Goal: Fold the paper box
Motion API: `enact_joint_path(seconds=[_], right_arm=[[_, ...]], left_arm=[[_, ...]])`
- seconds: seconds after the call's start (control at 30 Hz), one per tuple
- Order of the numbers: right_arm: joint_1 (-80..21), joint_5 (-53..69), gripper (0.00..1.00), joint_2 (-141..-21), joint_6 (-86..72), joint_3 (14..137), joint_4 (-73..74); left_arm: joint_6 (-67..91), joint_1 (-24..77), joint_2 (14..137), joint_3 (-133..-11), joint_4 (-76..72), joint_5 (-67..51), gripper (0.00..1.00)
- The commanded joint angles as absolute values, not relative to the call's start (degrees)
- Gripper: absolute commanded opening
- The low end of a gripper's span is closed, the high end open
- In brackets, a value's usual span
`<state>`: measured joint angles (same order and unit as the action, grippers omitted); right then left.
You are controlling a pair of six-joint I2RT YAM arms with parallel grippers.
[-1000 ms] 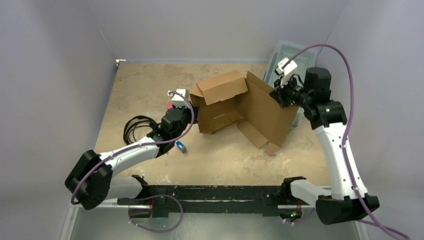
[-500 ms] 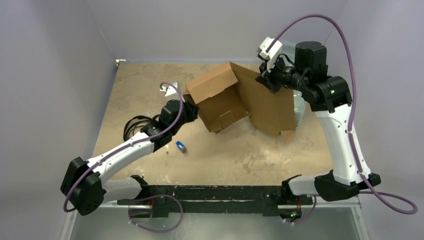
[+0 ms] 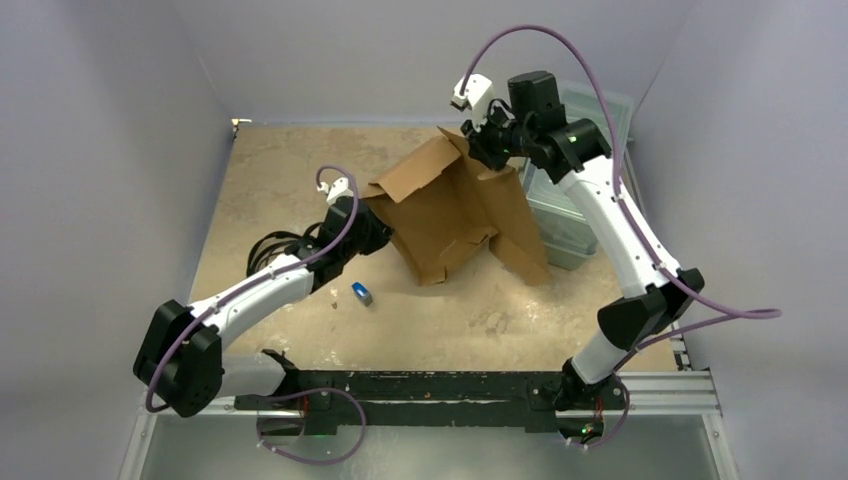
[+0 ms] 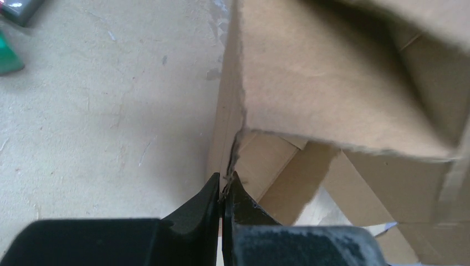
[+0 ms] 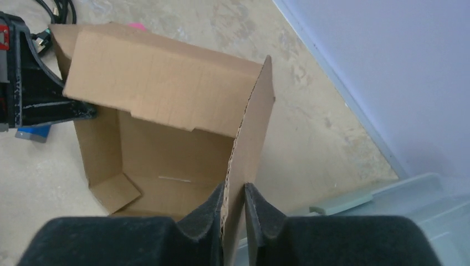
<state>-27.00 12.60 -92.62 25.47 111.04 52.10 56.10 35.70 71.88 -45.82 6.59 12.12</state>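
The paper box (image 3: 450, 210) is brown corrugated cardboard, half formed and tilted on the table, its open inside facing the right wrist camera (image 5: 155, 83). My left gripper (image 3: 385, 232) is shut on the box's torn left edge, the cardboard (image 4: 321, 83) pinched thin between the fingertips (image 4: 224, 185). My right gripper (image 3: 478, 148) is high at the back, straddling the top edge of the upright side panel. Its jaws (image 5: 234, 194) stand slightly apart, one finger against the panel and a thin gap at the other.
A clear plastic lidded bin (image 3: 560, 215) stands right behind the box, and it also shows just under my right fingers (image 5: 388, 210). A small blue object (image 3: 361, 293) and a coil of black cable (image 3: 270, 250) lie left of the box. Walls close in on three sides.
My right arm swung left and toward the back, carrying the large side panel up and over. The box tipped and shifted left. The right jaws loosened slightly; the left grip held.
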Motion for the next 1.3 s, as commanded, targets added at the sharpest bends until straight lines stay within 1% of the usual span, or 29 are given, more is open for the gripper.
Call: enact_joint_path(seconds=[0.0,0.1,0.23,0.33,0.47,0.7,0.9,1.07,1.27], right_arm=[[-27.6,12.6,0.25,-93.7,23.4,110.9,50.5],[-27.6,11.1,0.43,-94.7,23.3,109.6,49.4],[-27.6,8.0,0.66,-92.9,23.6,104.4,46.1],[-27.6,7.3,0.78,-89.7,23.2,100.4,43.7],[-27.4,12.1,0.9,-86.4,22.6,99.3,43.2],[-25.9,19.5,0.97,-83.0,20.8,103.2,44.3],[-23.7,24.9,0.99,-82.6,19.7,105.2,45.2],[-22.9,28.0,0.99,-86.4,18.1,110.2,45.6],[-22.9,28.3,0.99,-91.5,15.7,116.9,44.8]], left_arm=[[58.6,31.5,74.7,-45.2,0.9,4.9,0.0],[57.5,29.4,76.0,-44.4,-0.6,4.0,0.0],[56.3,27.9,77.1,-42.7,-3.0,3.0,0.0],[55.6,27.5,78.8,-42.3,-4.6,1.8,0.0],[54.1,27.5,81.3,-43.3,-6.4,0.3,0.0],[49.9,27.5,82.1,-45.3,-7.1,-2.9,0.0],[47.5,27.5,80.5,-44.1,-7.8,-3.8,0.0],[44.3,27.6,79.1,-42.6,-8.5,-3.9,0.0],[43.4,27.6,77.0,-40.5,-8.8,-3.5,0.0]])
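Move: The right hand's nearly shut fingers are still around the upper edge of the box's right wall. From that hand the far flap is about 10 cm left, 4 cm ahead and 8 cm lower, and the plastic tub about 20 cm right, 5 cm ahead and far below. The left hand already pinches the box's left wall edge. The box's middle lies about 13 cm to its right and 4 cm ahead, the green block about 9 cm left, 4 cm ahead and 14 cm below. The right fingers spread wide and let the box's right wall go; that hand first sinks about 4 cm, then backs off slightly and rises some 10 cm, its left side rolling up about 15 degrees. The left hand keeps its pinch on the left wall, moving about 4 cm forward and a little down, then easing partly back while turning clockwise some 10 degrees. ##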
